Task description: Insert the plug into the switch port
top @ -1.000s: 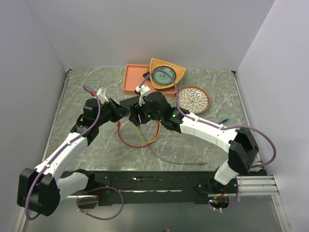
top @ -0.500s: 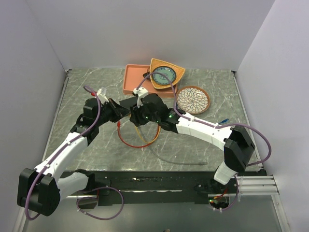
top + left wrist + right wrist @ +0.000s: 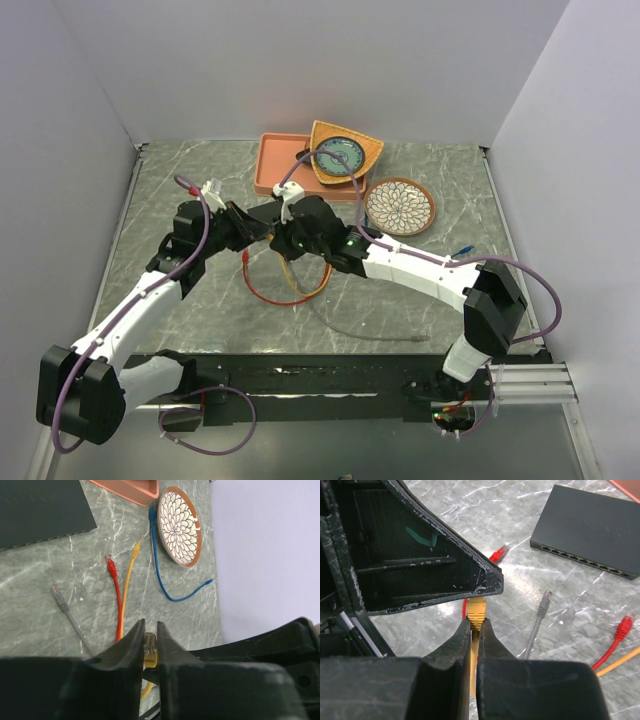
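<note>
The yellow plug (image 3: 149, 645) hangs above the table, pinched in my right gripper. My left gripper (image 3: 150, 627) is opening around its clear tip. My right gripper (image 3: 476, 622) is shut on the yellow boot (image 3: 477, 609) just behind it, with the cable running back between the fingers. In the top view the two grippers meet at mid-table, left (image 3: 262, 230) and right (image 3: 279, 241). The switch (image 3: 592, 530) is a flat black box with its row of ports facing the right wrist camera. The switch (image 3: 40, 510) lies apart from the plug and is largely hidden under the arms from above.
Loose cables lie on the marble: a red plug (image 3: 110, 565), a yellow end (image 3: 135, 547), a grey plug (image 3: 545, 600) and a blue cable (image 3: 160, 575). At the back stand a salmon tray (image 3: 275, 165), an orange dish (image 3: 343, 152) and a floral plate (image 3: 400, 205).
My right gripper has shifted slightly left toward the left gripper and closed on the yellow plug's boot. The left gripper has begun to open around the plug.
</note>
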{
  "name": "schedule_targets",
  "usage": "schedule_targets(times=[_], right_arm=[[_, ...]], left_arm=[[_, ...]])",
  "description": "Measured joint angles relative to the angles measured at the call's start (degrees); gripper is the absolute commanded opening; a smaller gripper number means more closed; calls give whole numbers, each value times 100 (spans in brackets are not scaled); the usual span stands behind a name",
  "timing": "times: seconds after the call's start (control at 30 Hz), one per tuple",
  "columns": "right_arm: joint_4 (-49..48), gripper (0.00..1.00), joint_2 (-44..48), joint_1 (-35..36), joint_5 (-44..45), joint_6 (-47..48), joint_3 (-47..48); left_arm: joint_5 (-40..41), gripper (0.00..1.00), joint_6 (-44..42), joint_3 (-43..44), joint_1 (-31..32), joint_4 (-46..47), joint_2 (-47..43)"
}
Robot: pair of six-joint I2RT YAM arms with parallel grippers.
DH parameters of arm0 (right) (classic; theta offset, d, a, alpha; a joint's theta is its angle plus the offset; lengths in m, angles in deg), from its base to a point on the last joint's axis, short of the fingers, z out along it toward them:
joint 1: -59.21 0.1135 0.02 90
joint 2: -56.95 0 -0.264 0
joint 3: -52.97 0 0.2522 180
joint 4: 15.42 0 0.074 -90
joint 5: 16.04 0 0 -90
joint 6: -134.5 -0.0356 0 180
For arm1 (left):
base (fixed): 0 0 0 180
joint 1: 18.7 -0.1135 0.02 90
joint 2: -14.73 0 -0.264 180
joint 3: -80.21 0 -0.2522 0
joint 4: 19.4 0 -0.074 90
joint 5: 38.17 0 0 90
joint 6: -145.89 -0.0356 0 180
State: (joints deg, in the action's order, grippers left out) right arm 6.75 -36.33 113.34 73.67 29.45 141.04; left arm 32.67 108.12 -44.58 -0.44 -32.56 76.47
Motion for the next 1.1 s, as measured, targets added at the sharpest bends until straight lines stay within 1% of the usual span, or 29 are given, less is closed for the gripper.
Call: schedule_targets(times=[0.03,0.07,0.13,0.17,0.27,0.37,0.6,0.7,0.9,0.97,1.1], right_arm=[[4,0,0,0,26,20,0],[17,0,0,0,66,55,0],[66,0,2,0,197,129,-7],[83,0,15,0,271,162,-33],[142,0,153,-9,444,249,-275],[267,0,404,-26,568,302,-621],[529,0,1222,-271,780,439,-1178],[621,0,1652,-533,780,452,-1329],[649,0,2461,-1475,614,452,-1692],[713,0,2579,-1661,597,470,-1759],[787,0,2629,-1827,535,531,-1856]], left_arm=[[4,42,-46,26,0,-15,22],[15,61,-98,70,0,-72,52],[63,72,-240,184,0,-175,125],[90,83,-267,280,0,-247,181],[201,91,-468,669,0,-356,424],[363,95,-680,1143,7,-455,741],[798,97,-1252,2194,7,-614,1943],[903,97,-1491,2601,7,-728,2594],[1172,98,-1978,3567,66,-1123,4019],[1349,99,-2166,4009,131,-1272,4540],[1672,99,-2516,4599,306,-1508,5252]])
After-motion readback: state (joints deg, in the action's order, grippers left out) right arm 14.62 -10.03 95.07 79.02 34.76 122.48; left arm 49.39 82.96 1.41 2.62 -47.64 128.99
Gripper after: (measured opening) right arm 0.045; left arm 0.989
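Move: The left hand, with the right hand's fingertips right beside it, is about to go for the switch, which lies about 15 cm ahead, practically in line sideways and some 19 cm below. The orange tray is about 32 cm ahead and 7 cm right; on the table, the grey plug lies some 4 cm ahead and 3 cm right, and the near red plug 4 cm ahead and 8 cm left. From the right hand the switch is about 18 cm ahead, 2 cm left and 19 cm below. The left hand opens wide and lets go of the yellow plug that both grippers hold, then travels about 18 cm forward, rising slightly at first and then sinking to end some 11 cm lower, rolling about 30 degrees left side up as the spread fingers come over the switch. The right hand keeps its shut grip on the yellow plug's boot and carries it about 19 cm to the right, away from the left hand, dipping a few centimetres and rising again while turning some 20 degrees clockwise. ##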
